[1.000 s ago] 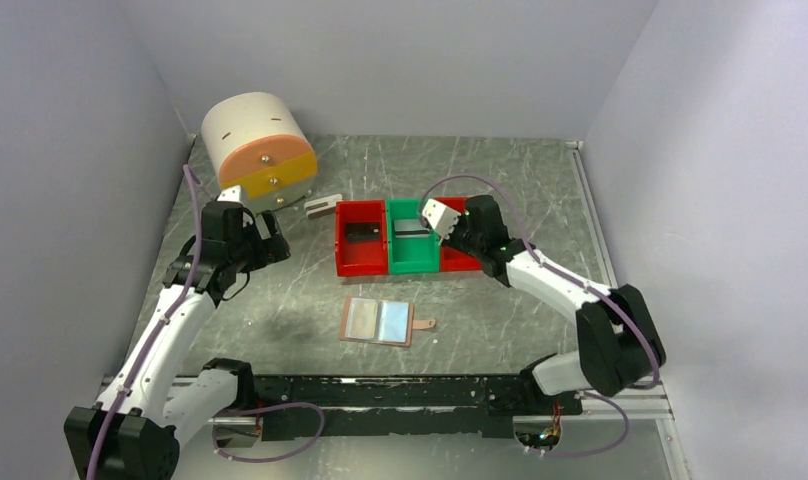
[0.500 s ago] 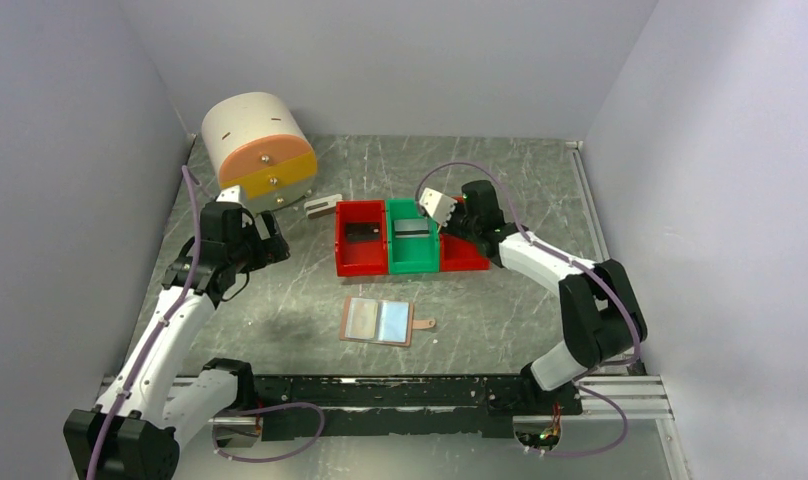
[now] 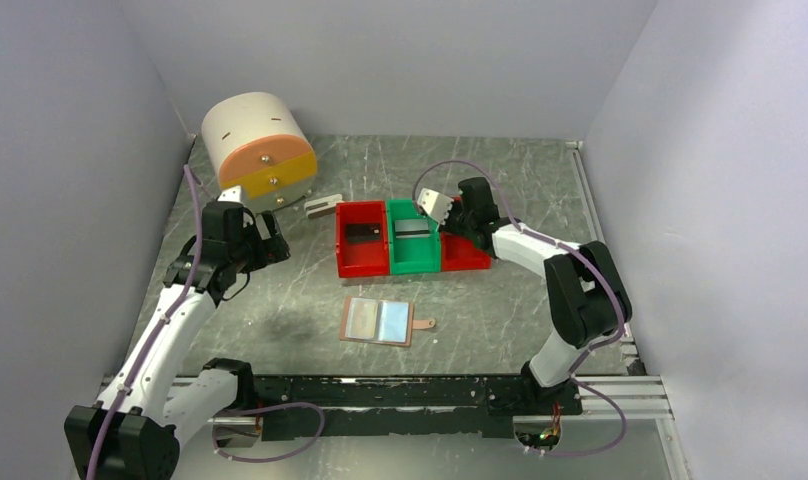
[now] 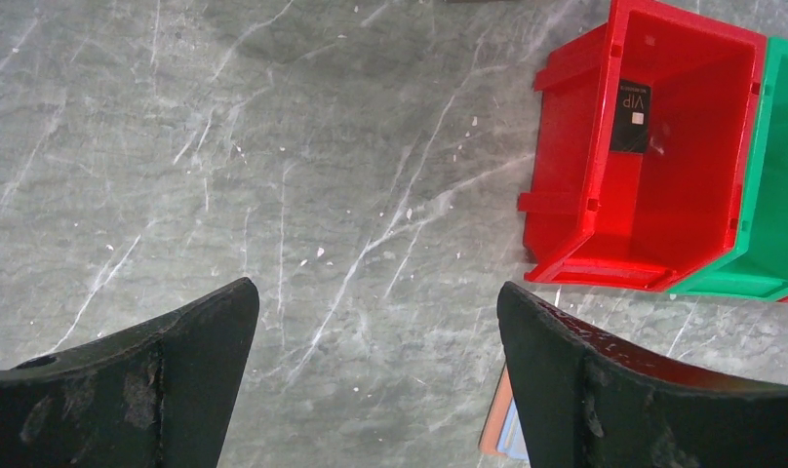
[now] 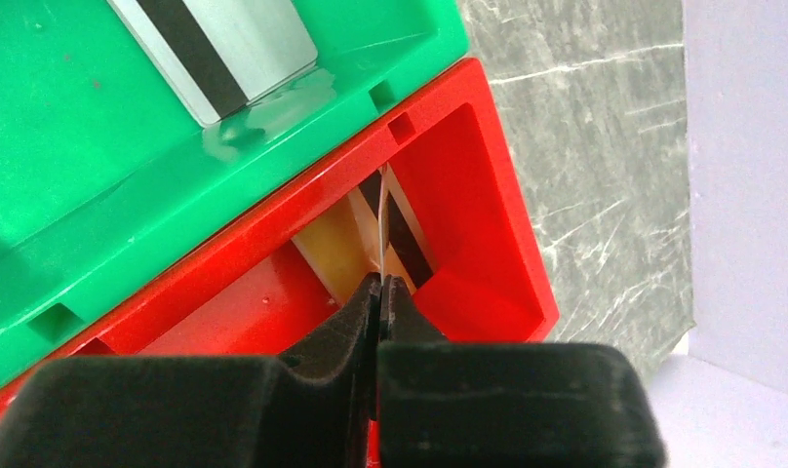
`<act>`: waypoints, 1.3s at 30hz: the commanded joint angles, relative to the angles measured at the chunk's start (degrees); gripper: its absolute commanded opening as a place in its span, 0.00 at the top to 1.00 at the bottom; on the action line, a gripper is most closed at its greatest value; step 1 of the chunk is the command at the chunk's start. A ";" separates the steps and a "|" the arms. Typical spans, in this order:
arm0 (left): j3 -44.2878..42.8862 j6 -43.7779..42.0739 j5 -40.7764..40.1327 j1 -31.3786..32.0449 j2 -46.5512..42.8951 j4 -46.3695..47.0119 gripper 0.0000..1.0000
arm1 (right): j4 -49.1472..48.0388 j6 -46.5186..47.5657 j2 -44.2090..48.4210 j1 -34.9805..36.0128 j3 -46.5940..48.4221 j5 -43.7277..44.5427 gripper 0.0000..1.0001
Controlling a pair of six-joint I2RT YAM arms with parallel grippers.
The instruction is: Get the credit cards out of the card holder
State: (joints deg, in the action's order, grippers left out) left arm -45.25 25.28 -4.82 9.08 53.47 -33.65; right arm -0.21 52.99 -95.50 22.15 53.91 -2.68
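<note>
The tan card holder [image 3: 378, 321] lies open and flat on the table, pale blue pockets up; a corner of it [image 4: 495, 436] peeks past my left finger. My right gripper [image 3: 460, 232] hangs over the right red bin [image 3: 468, 258], shut on a credit card [image 5: 381, 219] held on edge, above a yellow-tan card with a dark stripe lying in the bin. A black card [image 4: 632, 115] lies in the left red bin [image 3: 352, 262]. A grey-white striped card [image 5: 215, 44] lies in the green bin [image 3: 413, 262]. My left gripper [image 4: 375, 327] is open over bare table, left of the bins.
A round white, orange and yellow drum [image 3: 257, 148] stands at the back left. A small grey block [image 3: 323, 206] lies beside it. The three bins sit side by side mid-table. Grey walls close in the left, back and right.
The right arm's elbow has swung in towards the middle, and its gripper has shifted slightly left and back over the right red bin, still shut. The left arm has stayed put.
</note>
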 commanded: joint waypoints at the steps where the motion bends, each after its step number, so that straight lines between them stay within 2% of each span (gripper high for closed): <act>1: 0.01 -0.73 1.05 -0.29 0.35 0.71 0.03 | 0.47 1.83 -1.58 -0.43 0.81 -0.84 0.97; 7: -0.03 -0.67 0.74 -0.29 0.96 0.48 0.04 | 4.42 2.44 -3.98 -0.41 2.58 -2.65 0.95; 8: -0.04 -0.71 0.79 -0.29 1.06 0.51 0.04 | 5.28 2.50 -4.39 -0.42 2.61 -3.02 0.89; 12: 0.17 -1.18 2.08 -0.29 0.87 1.10 0.05 | 7.23 3.31 -5.02 -0.52 4.79 -4.84 0.79; 18: 0.21 -1.24 2.15 -0.29 1.01 1.14 0.05 | 9.15 3.47 -5.58 -0.65 5.85 -4.55 0.75; 24: 0.18 -1.11 1.88 -0.29 0.91 1.02 0.05 | 2.28 0.59 -4.08 -0.73 3.34 0.68 0.73; 32: 0.14 -1.20 2.14 -0.29 1.84 0.96 0.06 | 1.31 -2.40 -0.39 -0.83 0.58 0.51 0.71; 36: 0.00 -1.28 2.29 -0.29 2.48 0.73 0.06 | -1.08 -12.58 2.48 -1.00 0.72 4.86 0.67; 39: -0.04 -1.28 2.23 -0.29 2.36 0.70 0.06 | -2.77 -28.86 5.64 -1.02 1.02 7.55 0.67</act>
State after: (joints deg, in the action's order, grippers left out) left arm -45.25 24.82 -4.14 9.08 55.92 -33.65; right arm 1.52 43.62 -95.02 21.74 54.72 0.47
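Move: Over the right red compartment, the right hand still has a card on edge between its tips; the gold cards it goes onto lie about 3 cm ahead, 1 cm left and 5 cm below. The green compartment's silver card is roughly 12 cm left of that pile and level with it, the left red compartment's black card some 23 cm left. From the idle left hand, the gold cards lie about 15 cm ahead, 39 cm right, 14 cm lower. Sinking about 2.5 cm into the right red compartment with a slight veer left, the right hand tips down some 5 degrees and opens its fingers to about a third, letting go of the card over the gold pile. It then drifts roughly 2 cm right and climbs back to its starting height, turning clockwise about 10 degrees, fingers apart. ##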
